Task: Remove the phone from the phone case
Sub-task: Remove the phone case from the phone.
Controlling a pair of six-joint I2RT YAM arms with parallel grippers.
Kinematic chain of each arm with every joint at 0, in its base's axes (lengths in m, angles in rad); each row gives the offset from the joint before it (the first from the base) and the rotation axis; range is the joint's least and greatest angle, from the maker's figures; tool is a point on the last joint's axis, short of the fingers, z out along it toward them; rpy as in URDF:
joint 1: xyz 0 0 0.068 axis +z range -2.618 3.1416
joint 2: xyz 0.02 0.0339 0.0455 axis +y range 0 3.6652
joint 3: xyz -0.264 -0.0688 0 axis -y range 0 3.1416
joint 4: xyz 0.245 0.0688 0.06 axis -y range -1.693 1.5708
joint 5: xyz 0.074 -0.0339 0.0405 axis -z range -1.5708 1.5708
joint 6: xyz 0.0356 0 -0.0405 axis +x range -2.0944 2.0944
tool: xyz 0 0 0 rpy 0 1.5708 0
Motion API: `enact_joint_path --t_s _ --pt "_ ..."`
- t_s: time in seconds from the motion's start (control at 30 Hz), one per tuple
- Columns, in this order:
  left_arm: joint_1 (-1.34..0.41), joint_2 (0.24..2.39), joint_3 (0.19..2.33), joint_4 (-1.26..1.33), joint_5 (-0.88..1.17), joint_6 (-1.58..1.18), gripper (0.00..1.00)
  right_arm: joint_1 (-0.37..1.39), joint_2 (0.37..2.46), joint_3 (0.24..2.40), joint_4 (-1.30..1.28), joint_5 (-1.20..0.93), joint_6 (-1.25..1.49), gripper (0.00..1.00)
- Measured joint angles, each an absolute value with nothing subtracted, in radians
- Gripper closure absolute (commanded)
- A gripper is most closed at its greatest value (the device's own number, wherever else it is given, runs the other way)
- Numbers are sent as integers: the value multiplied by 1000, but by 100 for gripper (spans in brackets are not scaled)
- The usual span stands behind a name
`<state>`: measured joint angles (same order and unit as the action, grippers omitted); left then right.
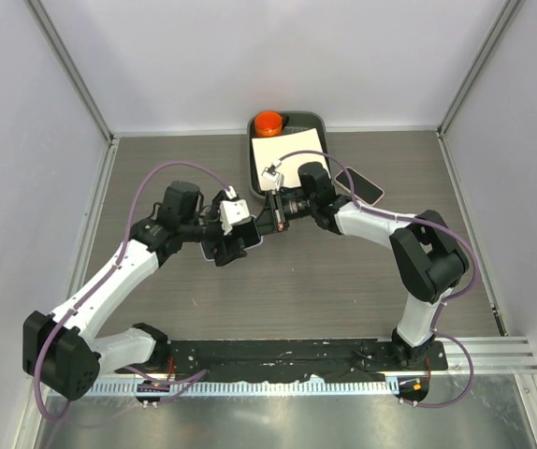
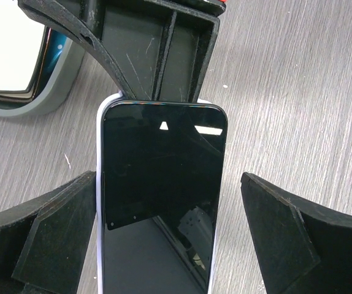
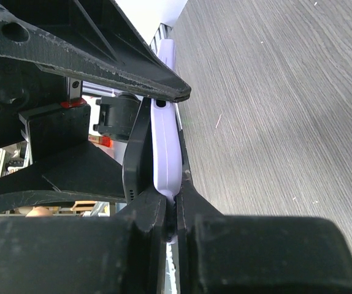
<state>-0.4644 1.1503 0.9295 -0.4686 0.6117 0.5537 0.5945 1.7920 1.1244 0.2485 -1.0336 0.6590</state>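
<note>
The phone [image 2: 164, 159], its black screen up, sits in a pale lilac phone case [image 2: 100, 245] held low over the table. My right gripper [image 3: 175, 202] is shut on the end lip of the case [image 3: 165, 153]. At that end the phone's dark edge [image 3: 136, 153] stands away from the case. My left gripper [image 2: 168, 184] is open, its fingers on either side of the phone; the left finger [image 2: 59, 233] lies close against the case's edge and the right one stands apart. From above, the left gripper [image 1: 240, 229] and right gripper [image 1: 270, 217] meet at mid-table.
A grey tray [image 1: 320, 120] at the back holds a white sheet and an orange object [image 1: 268, 123]. The tray's rim [image 2: 47, 98] is just beyond the phone. A second phone [image 1: 359, 185] lies flat to the right of the tray. Walls enclose the table.
</note>
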Motion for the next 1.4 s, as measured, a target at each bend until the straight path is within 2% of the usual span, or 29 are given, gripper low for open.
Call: enact_joint_path --t_s 0.17,0.27,0.4,0.47,0.57,0.63,0.7,0.77,0.83,1.17,1.4 --pt "-467 1153 919 -460 607 555 0 595 1798 1124 245 -1034 660 99" --pt "-469 1157 915 -457 601 556 6 595 1801 1125 245 -1034 661 99" --pt "-472 1163 913 -445 589 554 24 595 1802 1126 244 -1036 664 99" --pt "-472 1164 912 -437 579 555 29 595 1802 1126 244 -1037 667 99" --pt "-474 1165 912 -434 575 554 44 595 1802 1126 245 -1038 670 99" --pt "-475 1165 912 -431 575 554 59 595 1802 1126 245 -1038 672 99" --pt "-476 1166 912 -429 574 554 68 595 1802 1126 245 -1039 673 99" --pt "-476 1166 912 -429 576 554 70 595 1802 1126 245 -1039 675 99" --pt "-476 1166 912 -429 580 553 79 593 1803 1126 245 -1040 675 99" --pt "-446 1165 912 -400 662 448 98 570 1808 1127 237 -1068 676 99" --pt "-408 1165 912 -332 732 288 100 556 1808 1140 238 -1093 674 99"
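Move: The phone, still in its case, hangs between the hands: its middle is about 3 cm left of the left hand, 1 cm back and 1 cm below, and 7 cm left of and 2 cm back from the right hand, which already pinches the case's right end. From the left hand, the tray is roughly 37 cm ahead and 13 cm right, the spare phone some 32 cm ahead and 37 cm right, both about 16 cm lower. Left fingers dip 1 cm, pinch the phone's long sides, then lift about 2.5 cm, tilting; right keeps the case. ##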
